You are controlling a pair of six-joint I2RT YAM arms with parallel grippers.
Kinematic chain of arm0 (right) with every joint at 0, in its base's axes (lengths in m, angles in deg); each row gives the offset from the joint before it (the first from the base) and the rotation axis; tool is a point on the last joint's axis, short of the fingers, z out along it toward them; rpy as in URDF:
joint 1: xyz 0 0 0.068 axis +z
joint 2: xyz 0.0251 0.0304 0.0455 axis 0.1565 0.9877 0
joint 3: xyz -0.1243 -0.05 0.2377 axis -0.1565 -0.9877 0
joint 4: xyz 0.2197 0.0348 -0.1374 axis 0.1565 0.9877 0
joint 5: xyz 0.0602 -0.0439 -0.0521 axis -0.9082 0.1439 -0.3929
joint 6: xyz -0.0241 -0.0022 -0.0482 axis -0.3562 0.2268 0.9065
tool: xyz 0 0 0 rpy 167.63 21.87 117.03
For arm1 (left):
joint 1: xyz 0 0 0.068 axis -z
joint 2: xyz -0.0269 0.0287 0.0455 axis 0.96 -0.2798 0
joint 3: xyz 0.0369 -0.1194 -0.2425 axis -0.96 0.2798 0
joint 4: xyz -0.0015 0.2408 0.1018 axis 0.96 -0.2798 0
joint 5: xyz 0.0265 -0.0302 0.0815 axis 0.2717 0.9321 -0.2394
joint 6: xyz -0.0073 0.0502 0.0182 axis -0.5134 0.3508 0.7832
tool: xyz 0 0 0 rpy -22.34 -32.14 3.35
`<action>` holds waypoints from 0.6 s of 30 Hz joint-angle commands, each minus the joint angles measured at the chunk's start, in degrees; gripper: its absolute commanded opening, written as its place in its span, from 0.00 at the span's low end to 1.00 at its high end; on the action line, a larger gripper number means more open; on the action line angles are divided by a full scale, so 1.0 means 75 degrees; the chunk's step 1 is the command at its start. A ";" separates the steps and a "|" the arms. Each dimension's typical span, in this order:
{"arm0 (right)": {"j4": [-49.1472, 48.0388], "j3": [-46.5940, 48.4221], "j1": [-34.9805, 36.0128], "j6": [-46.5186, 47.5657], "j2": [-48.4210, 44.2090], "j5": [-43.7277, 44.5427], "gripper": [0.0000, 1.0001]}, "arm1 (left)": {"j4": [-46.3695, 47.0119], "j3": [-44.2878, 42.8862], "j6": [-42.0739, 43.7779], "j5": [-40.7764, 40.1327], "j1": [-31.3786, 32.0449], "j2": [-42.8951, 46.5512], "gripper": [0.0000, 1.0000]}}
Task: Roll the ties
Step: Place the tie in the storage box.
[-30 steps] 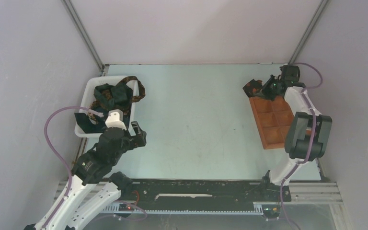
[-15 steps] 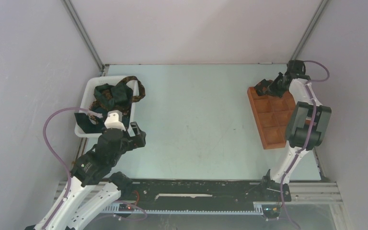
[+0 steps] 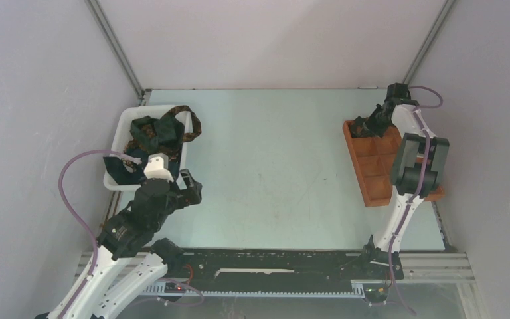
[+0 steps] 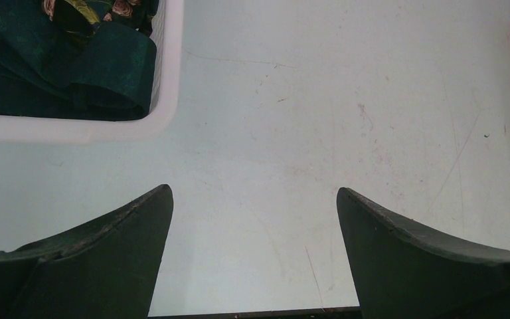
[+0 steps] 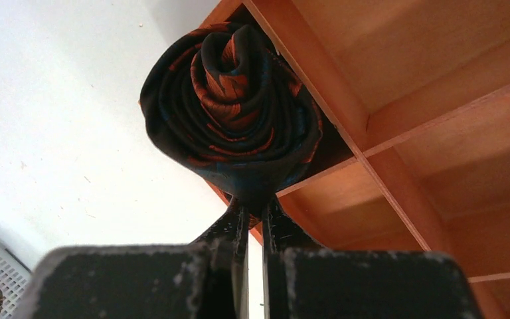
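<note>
A dark tie with orange-red pattern, wound into a tight roll [image 5: 232, 113], hangs at the far left corner compartment of the orange-brown tray [image 5: 438, 80]. My right gripper [image 5: 255, 206] is shut on the roll's lower edge. From above, that gripper [image 3: 374, 123] sits over the tray's far end [image 3: 372, 179]. Loose dark green and patterned ties [image 3: 156, 129] lie heaped in the white bin [image 3: 116, 181]. My left gripper [image 3: 189, 186] hovers open beside the bin's near right corner, nothing between its fingers [image 4: 133, 239]. Folded green tie fabric [image 4: 60, 66] shows inside the bin.
The bin's white rim [image 4: 73, 129] lies just left of my left gripper. One brown patterned tie loops over the bin's far right rim [image 3: 191, 123]. The tray's other compartments [image 3: 378, 163] show bare wood. Grey walls close in the table on both sides.
My right gripper has carried the rolled tie from beyond the tray's far left corner onto its far corner compartment, moving down. The left arm has barely moved.
</note>
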State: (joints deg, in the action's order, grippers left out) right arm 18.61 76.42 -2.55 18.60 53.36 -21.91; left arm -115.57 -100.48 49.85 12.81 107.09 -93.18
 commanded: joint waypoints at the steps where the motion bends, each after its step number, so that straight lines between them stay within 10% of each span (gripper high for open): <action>1: 0.0202 0.0591 0.0110 0.0088 0.0426 0.0051 0.00 | 0.0073 0.0018 -0.0111 -0.0101 -0.0028 0.0110 1.00; 12: 0.0298 0.0841 0.0133 0.0228 0.1090 0.0185 0.02 | 0.0070 0.0017 -0.0121 -0.0118 -0.0028 0.0203 1.00; 18: 0.0553 0.0777 0.0345 0.0499 0.0888 0.0418 0.39 | 0.0078 0.0019 -0.0121 -0.0148 -0.0029 0.0222 1.00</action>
State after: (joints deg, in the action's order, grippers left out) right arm 21.45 82.13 -1.67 19.74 58.78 -22.18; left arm -115.57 -100.48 49.76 12.79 107.09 -92.09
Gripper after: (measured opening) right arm 0.316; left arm 0.996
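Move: My right hand still holds the rolled tie over the far-left compartment of the storage box, whose middle lies about 3 cm to the left, 1 cm ahead and some 4 cm below. The next compartment to the right is 1 cm ahead and 5 cm right of the hand; the one nearer me is 7 cm back and 2 cm left. From my left hand, the far-left compartment lies roughly 31 cm ahead and 56 cm to the right, well below. I ease my right hand down about 1.5 cm, lowering the tie roll farther into the corner compartment, and creep about 1 cm forward with the fingertips tipping only very slightly. Near the end I start to let the roll go, opening the fingers to about a third while they stay close around its near end. ##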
